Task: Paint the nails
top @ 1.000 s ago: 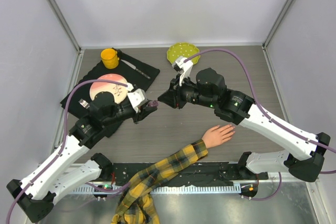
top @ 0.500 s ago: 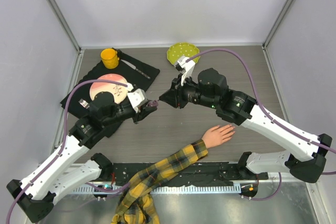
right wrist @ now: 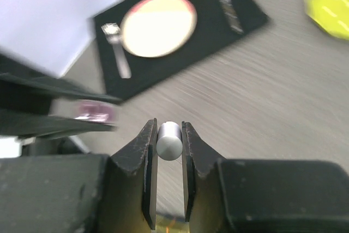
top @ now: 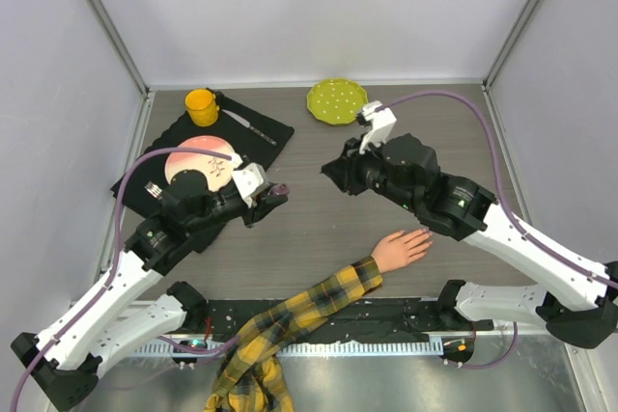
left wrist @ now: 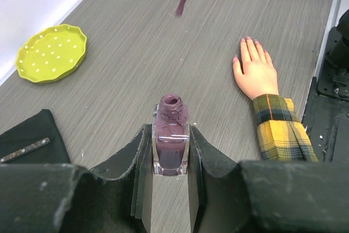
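The mannequin hand [top: 400, 249] lies palm down near the table's front, with a yellow-and-black plaid sleeve [top: 290, 320] trailing off the edge. Its nails [left wrist: 250, 40] are tiny and pinkish at the fingertips. My left gripper [left wrist: 170, 132] is shut on an open purple polish bottle [left wrist: 170, 118], upright left of the hand [left wrist: 256, 72]. My right gripper [right wrist: 168, 127] is shut on the silver cap [right wrist: 169, 142]. The cap's purple brush [left wrist: 181, 1] hangs in the air beyond the bottle. The right gripper [top: 328, 171] is behind the hand, apart from it.
A black mat [top: 256, 127] at the back left carries a pink-rimmed plate [top: 193, 161], a knife [top: 249, 126] and a yellow cup [top: 201, 106]. A yellow-green dotted plate [top: 337, 100] sits at the back middle. Walls close in on three sides.
My right arm has drawn back to the right, away from the bottle, with the cap and brush. The left gripper and bottle have stayed put.
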Controlling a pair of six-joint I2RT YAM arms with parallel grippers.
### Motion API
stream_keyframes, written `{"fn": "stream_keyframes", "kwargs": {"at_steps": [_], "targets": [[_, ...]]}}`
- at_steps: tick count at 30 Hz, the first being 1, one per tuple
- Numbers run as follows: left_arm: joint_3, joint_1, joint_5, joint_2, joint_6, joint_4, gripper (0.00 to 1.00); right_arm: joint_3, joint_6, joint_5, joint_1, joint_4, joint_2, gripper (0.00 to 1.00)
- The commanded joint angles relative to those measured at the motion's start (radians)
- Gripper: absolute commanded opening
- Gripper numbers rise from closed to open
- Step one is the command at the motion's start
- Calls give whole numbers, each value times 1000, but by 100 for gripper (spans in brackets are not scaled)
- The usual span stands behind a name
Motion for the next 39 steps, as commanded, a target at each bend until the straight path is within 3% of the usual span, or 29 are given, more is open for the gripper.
{"fn": "stream_keyframes", "kwargs": {"at_steps": [1,5,9,16,22,28,31,39], "targets": [[44,1,44,20,-38,75,0,-55,227,330,-77,-245,-74,1],[70,1,119,66,-114,144,0,-129,511,398,-156,-524,-133,1],[66,-1,176,109,-189,251,0,-207,727,481,-170,-698,-246,1],[99,-15,196,221,-228,353,0,-244,984,634,-202,-962,-242,1],[162,-22,153,336,-214,388,0,-297,893,601,-372,-918,-185,1],[197,-31,119,423,-200,404,0,-442,708,451,-660,-706,-205,1],[196,-39,104,449,-199,438,0,-497,647,393,-743,-613,-209,1],[196,-45,93,514,-132,462,0,-552,530,308,-783,-468,-199,1]]}}
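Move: The nails of the mannequin hand lie far below and to the right of the right hand, which holds the loaded brush: about 29 cm right, 5 cm back and 31 cm down. The left hand's open polish bottle is roughly 9 cm to the right hand's left, 2 cm back and 5 cm lower. The plaid cuff is some 12 cm right, 15 cm back. From the left hand the nails are about 37 cm right, 3 cm back, 26 cm down. The polish-loaded brush, still pinched in the right fingers, swings away from the bottle towards the nails: right about 30 cm and down some 25, ending slightly back, while the wrist turns roughly 80 degrees clockwise and tips steeply down. Meanwhile the left hand carries the upright bottle right about 10 cm and forward 6, towards the nails' side, its grip unchanged. ##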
